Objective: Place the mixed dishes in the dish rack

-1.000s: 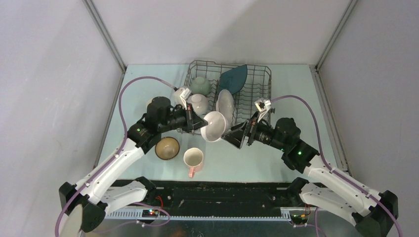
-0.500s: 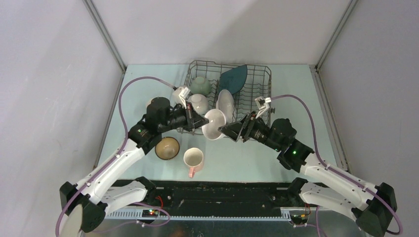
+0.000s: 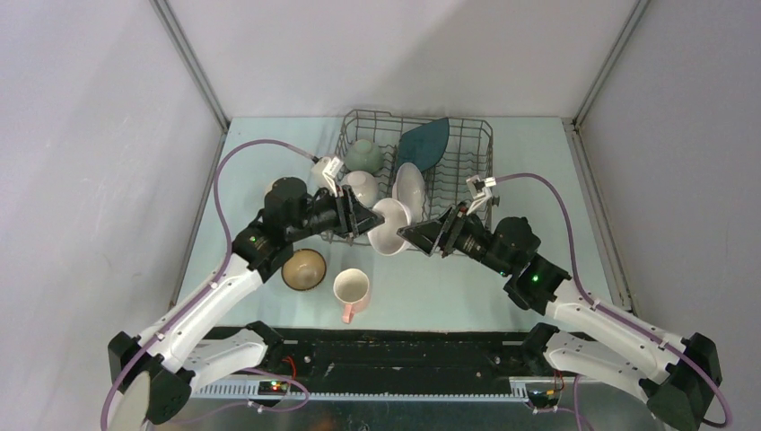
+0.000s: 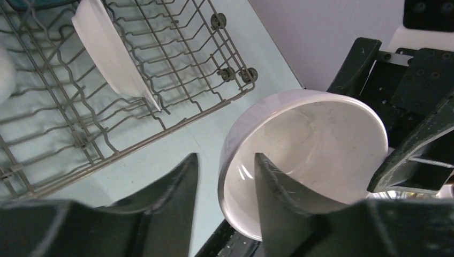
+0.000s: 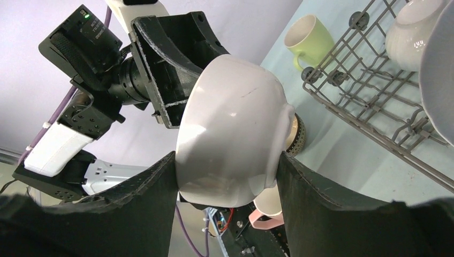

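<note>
A white bowl (image 3: 388,226) hangs on its side above the table, just in front of the dish rack (image 3: 467,153). My right gripper (image 5: 226,160) is shut on this bowl (image 5: 235,123), one finger at its rim and the other at its base. My left gripper (image 4: 226,157) is open and straddles the bowl's rim (image 4: 321,139): one finger is inside, and there is a gap at the outer finger. The rack holds a pale green bowl (image 3: 364,154), another white bowl (image 3: 362,187), a white plate (image 3: 409,190) and a dark teal plate (image 3: 424,141).
A brown bowl (image 3: 303,268) and a pink mug (image 3: 351,292) stand on the table near the left arm. A pale yellow-green mug (image 5: 309,33) sits beside the rack's left corner. The two grippers face each other closely at the rack's front edge.
The right gripper rose slightly at the bowl and closed on it. The left gripper, shut on the rim before, has opened.
</note>
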`<state>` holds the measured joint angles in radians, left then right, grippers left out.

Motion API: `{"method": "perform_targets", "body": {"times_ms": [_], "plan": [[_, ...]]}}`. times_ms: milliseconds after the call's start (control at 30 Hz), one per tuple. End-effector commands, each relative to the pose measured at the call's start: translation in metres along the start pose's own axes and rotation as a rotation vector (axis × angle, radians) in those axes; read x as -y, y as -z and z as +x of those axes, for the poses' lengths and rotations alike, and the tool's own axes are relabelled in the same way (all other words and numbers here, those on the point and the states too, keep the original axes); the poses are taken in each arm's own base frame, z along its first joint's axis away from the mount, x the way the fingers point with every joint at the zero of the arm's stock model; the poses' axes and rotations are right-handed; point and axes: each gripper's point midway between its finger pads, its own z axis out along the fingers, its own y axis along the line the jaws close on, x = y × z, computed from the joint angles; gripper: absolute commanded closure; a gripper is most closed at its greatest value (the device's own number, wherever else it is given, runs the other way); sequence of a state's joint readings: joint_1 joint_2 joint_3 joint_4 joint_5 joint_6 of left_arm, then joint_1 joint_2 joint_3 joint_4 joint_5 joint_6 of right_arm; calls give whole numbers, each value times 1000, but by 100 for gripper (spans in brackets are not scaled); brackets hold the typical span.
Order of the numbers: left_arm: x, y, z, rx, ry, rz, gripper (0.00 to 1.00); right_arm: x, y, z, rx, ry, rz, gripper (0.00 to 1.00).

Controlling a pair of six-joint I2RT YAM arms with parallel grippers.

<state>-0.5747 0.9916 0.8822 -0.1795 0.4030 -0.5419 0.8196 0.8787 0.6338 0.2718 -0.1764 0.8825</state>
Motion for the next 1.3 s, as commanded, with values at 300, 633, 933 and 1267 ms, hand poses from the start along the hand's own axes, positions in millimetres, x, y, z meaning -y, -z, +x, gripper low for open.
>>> {"method": "perform_targets", "body": {"times_ms": [300, 633, 933, 1267], "plan": [[-13, 26, -9, 27, -48, -129, 23, 30, 25, -43, 119, 130, 152, 100], [-17, 87, -30, 110, -98, -324, 1, 92, 70, -78, 169, 374, 443, 100], [-29, 129, -43, 200, -197, -462, 0, 144, 91, -118, 127, 741, 759, 100], [-34, 125, -43, 183, -242, -475, 0, 153, 43, -106, -207, 1323, 509, 100]]}}
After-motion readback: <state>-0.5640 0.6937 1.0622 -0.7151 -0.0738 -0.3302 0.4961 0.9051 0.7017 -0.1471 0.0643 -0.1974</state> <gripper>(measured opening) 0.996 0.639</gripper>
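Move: The right hand grips the white bowl in the air; the free right section of the dish rack lies about 14 cm ahead, 18 cm to its right and 16 cm down. The upright white plate is some 13 cm ahead and 4 cm right, the teal plate 27 cm ahead and 8 cm right. From the left hand, already opening at the bowl's rim, the brown bowl is about 18 cm left, 4 cm back and 22 cm down. Swinging right about 16 cm, forward 10 cm and steadily down, the right hand carries the white bowl past the upright plate towards the rack's right section, keeping its grip while the wrist rolls strongly, left side dropping, and the fingers turn forward. The left hand opens fully, dips slightly, then backs off some 12 cm left and a little up, clear of the rim. ##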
